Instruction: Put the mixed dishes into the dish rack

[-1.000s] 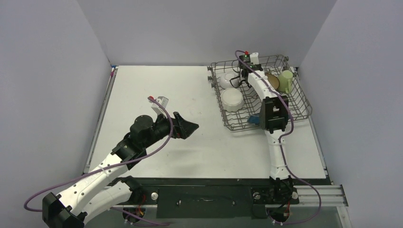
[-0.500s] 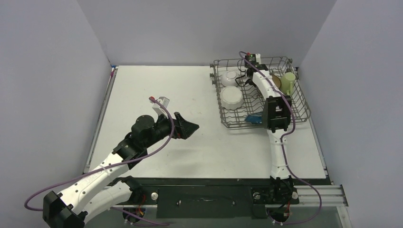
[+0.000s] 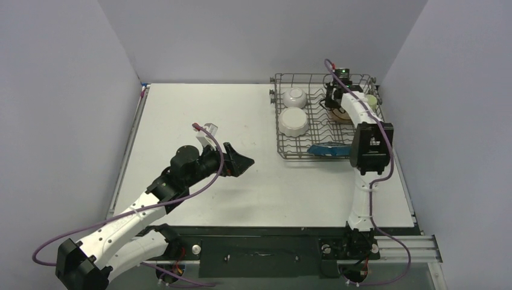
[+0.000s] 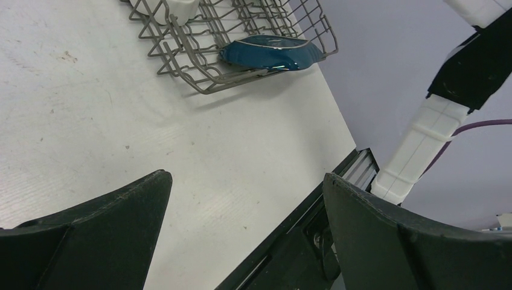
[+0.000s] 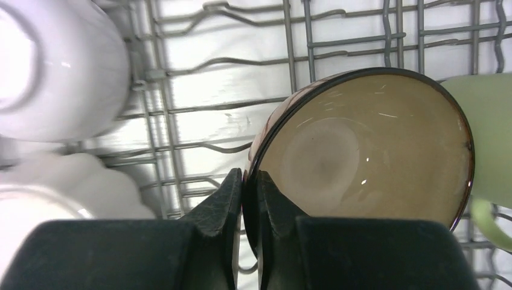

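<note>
The grey wire dish rack stands at the table's far right. It holds the small white bowl, the white scalloped plate, the dark blue leaf-shaped dish at its near edge, the brown bowl and the pale green mug. My right gripper reaches into the rack and is shut on the rim of the brown bowl, which leans against the mug. Over the bare table left of the rack, my left gripper hangs open and holds nothing.
In the left wrist view the rack's near corner with the blue dish lies ahead, and the right arm rises at the right. Pale grey walls close in the table on three sides. Its black front rail runs between the arm bases.
My right gripper has swung right across the rack, from beside the white bowl to the brown bowl, and shut on its rim. The rack has shifted slightly. The left arm has barely moved.
</note>
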You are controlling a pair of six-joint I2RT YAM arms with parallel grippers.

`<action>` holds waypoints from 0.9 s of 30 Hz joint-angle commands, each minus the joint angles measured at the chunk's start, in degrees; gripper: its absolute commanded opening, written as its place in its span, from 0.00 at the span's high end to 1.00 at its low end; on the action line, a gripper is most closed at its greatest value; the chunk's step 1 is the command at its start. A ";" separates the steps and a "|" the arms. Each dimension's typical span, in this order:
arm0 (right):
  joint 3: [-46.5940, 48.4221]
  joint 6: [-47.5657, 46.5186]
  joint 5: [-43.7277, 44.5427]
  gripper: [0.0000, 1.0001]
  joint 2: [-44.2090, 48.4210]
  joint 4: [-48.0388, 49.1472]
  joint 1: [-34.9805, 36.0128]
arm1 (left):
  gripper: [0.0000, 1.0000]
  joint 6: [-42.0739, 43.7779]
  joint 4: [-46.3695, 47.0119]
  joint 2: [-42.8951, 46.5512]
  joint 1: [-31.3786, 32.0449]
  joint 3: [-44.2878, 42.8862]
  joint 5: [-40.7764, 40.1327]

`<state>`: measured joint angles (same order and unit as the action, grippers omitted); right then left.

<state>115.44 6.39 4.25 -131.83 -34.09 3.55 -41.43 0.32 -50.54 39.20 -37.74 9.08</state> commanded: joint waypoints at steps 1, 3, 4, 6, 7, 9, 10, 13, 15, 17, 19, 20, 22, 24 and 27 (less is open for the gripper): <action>-7.80 13.90 -22.70 1.00 10.69 19.22 -6.39 | 0.04 -0.48 4.10 -0.10 -0.47 0.05 0.68; -11.65 22.28 -29.36 1.00 11.79 27.55 -9.29 | 0.04 -0.68 4.41 -0.13 -0.51 0.23 0.93; -12.79 28.66 -31.49 1.00 11.82 34.12 -10.96 | 0.04 -0.76 4.55 -0.22 -0.52 0.31 1.02; -16.54 39.38 -36.18 1.00 11.43 44.57 -12.77 | 0.04 -0.95 5.09 -0.42 -0.55 0.56 1.24; -19.59 47.57 -38.40 1.00 10.87 48.56 -13.30 | 0.04 -1.11 5.36 -0.56 -0.63 0.73 1.37; -24.34 58.23 -39.79 1.00 10.12 61.49 -14.41 | 0.04 -1.26 5.62 -0.71 -0.65 0.67 1.64; -27.27 61.03 -39.24 1.00 9.89 67.46 -14.92 | 0.04 -1.32 5.69 -0.70 -0.67 0.63 1.68; -32.90 74.29 -37.75 1.00 8.96 80.64 -15.60 | 0.04 -1.66 5.77 -0.48 -0.70 0.61 1.82; -36.61 80.24 -36.50 1.00 8.48 89.66 -15.93 | 0.04 -1.79 5.67 -0.10 -0.63 0.75 1.82; -40.00 83.45 -35.03 1.00 8.84 95.55 -16.02 | 0.04 -1.81 5.58 0.30 -0.73 0.89 1.83; -43.43 85.39 -33.65 1.00 9.53 98.91 -15.96 | 0.04 -1.81 5.57 0.59 -0.70 1.05 1.74; -44.61 86.04 -33.84 1.00 9.54 100.78 -15.99 | 0.04 -1.86 5.62 0.65 -0.70 1.08 1.74; -45.75 88.88 -34.73 1.00 9.08 103.52 -15.93 | 0.04 -2.08 5.74 0.81 -0.74 1.18 1.86; -48.28 91.51 -34.20 1.00 9.67 106.49 -16.24 | 0.04 -2.29 5.93 1.02 -0.71 1.44 2.01; -54.01 90.80 -32.86 1.00 12.50 105.13 -17.32 | 0.04 -2.61 6.17 1.50 -0.73 1.88 2.08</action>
<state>66.06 91.68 -28.73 -123.63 57.74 -13.32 -43.31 3.55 -50.41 38.87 -36.51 10.02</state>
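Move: The right fingers already grip the brown bowl by its left rim; its middle is about 6 cm to this hand's right and 4 cm lower. In the rack, the green mug stands some 21 cm right and 4 cm ahead, the small white bowl 17 cm left and 5 cm ahead, the scalloped white dish 18 cm left and 6 cm back, all a few cm lower. From the left hand the brown bowl is about 33 cm ahead, 48 cm right and 20 cm down. Keeping its pinch on the rim, the right hand carries the brown bowl about 8 cm up over the far part of the rack, swinging right towards the green mug and a little forward before easing partly back, so it finishes roughly 4 cm to the right. All the while the wrist rolls some 90 degrees, left side rising, and its fingers swing up from pointing steeply down to level, forward and slightly left, turning the bowl on edge beneath them. ##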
